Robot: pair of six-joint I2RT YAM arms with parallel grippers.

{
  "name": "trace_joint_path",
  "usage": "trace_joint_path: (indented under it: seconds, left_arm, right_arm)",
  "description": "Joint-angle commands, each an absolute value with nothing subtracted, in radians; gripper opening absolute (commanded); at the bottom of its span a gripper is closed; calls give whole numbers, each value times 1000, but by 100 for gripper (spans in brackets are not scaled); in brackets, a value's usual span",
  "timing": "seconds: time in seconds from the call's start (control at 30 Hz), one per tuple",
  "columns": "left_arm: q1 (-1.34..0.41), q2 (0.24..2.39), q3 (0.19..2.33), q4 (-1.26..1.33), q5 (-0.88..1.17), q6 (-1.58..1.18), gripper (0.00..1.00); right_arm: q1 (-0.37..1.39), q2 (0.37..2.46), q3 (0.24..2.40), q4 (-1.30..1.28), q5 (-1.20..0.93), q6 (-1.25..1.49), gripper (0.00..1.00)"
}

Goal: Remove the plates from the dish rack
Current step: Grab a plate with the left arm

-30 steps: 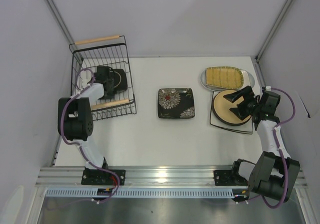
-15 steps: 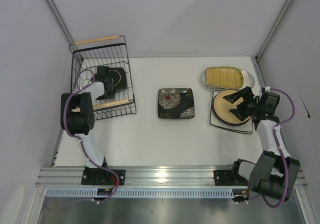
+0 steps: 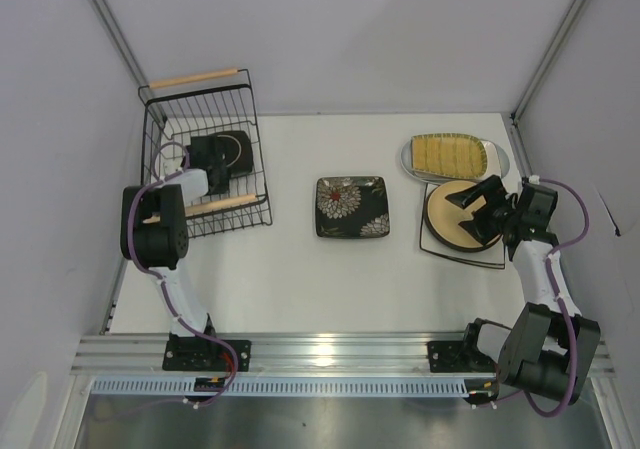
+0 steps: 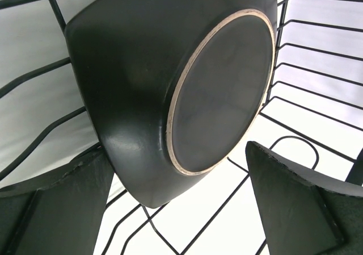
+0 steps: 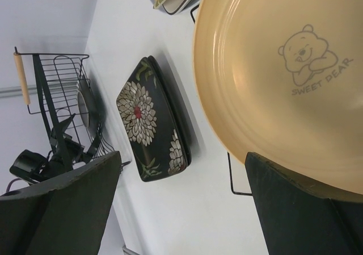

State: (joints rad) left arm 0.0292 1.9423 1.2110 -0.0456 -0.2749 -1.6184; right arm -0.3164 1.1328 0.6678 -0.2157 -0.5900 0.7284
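Note:
The black wire dish rack with wooden handles stands at the far left. A black square plate stands on edge inside it, its round foot ring facing my left wrist camera. My left gripper is open with the plate's lower corner between its fingers, the left one touching the plate's edge; from above it is inside the rack. My right gripper hovers open over a tan round plate with a bear drawing, which lies on a thin black wire frame. A mustard ribbed plate rests on a grey round plate.
A black square plate with a flower pattern lies flat at the table's middle. The rack's wire sides close in around the left gripper. Walls and frame posts bound the table on the left, back and right.
The left gripper has pushed a little deeper into the rack toward the standing plate, and the left elbow has shifted. The right arm has barely moved.

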Motion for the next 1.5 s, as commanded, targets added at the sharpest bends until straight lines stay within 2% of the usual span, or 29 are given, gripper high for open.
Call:
trace_joint_path:
  seconds: [0.0,0.23,0.73,0.93,1.13,1.33,1.43,1.47]
  left_arm:
    - [46,1881,1239,67,-261,-1620,100]
    - [45,1868,1316,8,-190,-1608,100]
    - [40,1824,1302,17,-196,-1631,100]
    - [41,1862,1293,93,-224,-1638,100]
    - [40,1920,1204,385,-268,-1646,98]
    - [41,1985,1204,512,-256,-1637,88]
    - [41,2009,1203,564,-238,-1649,74]
    - [41,2025,1192,587,-229,-1652,63]
  right_arm:
    - [-302,1115,704,-215,-575,719,100]
    - [-291,1126,710,-218,-561,719,100]
    - [-268,1152,716,-203,-551,726,100]
    - [-268,1154,715,-204,-548,723,100]
    - [-268,1151,719,-215,-546,715,100]
    - [-268,1149,721,-221,-543,715,100]
    - [-268,1143,726,-229,-540,712,100]
    - [-268,1140,726,-233,-538,709,100]
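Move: The left hand, fingers wide open, is at the near edge of the black plate leaning in the dish rack; the plate's middle is about 3 cm ahead and 2 cm to its right, roughly level. The rack's near wooden handle runs some 14 cm back, straight behind the hand, and slightly higher. The flowered plate lies on the table about 35 cm right and 14 cm back, 5 cm lower. From the right hand, the black plate is roughly 57 cm left, 21 cm ahead and 7 cm lower. Up first, then forward, the left hand climbs about 6 cm and reaches on 5 cm into the rack with one finger behind the plate's near edge, its fingertips tipping up by some 20 degrees. Near the end it sinks 2 to 3 cm and the fingers begin to close around that edge, still well apart. ##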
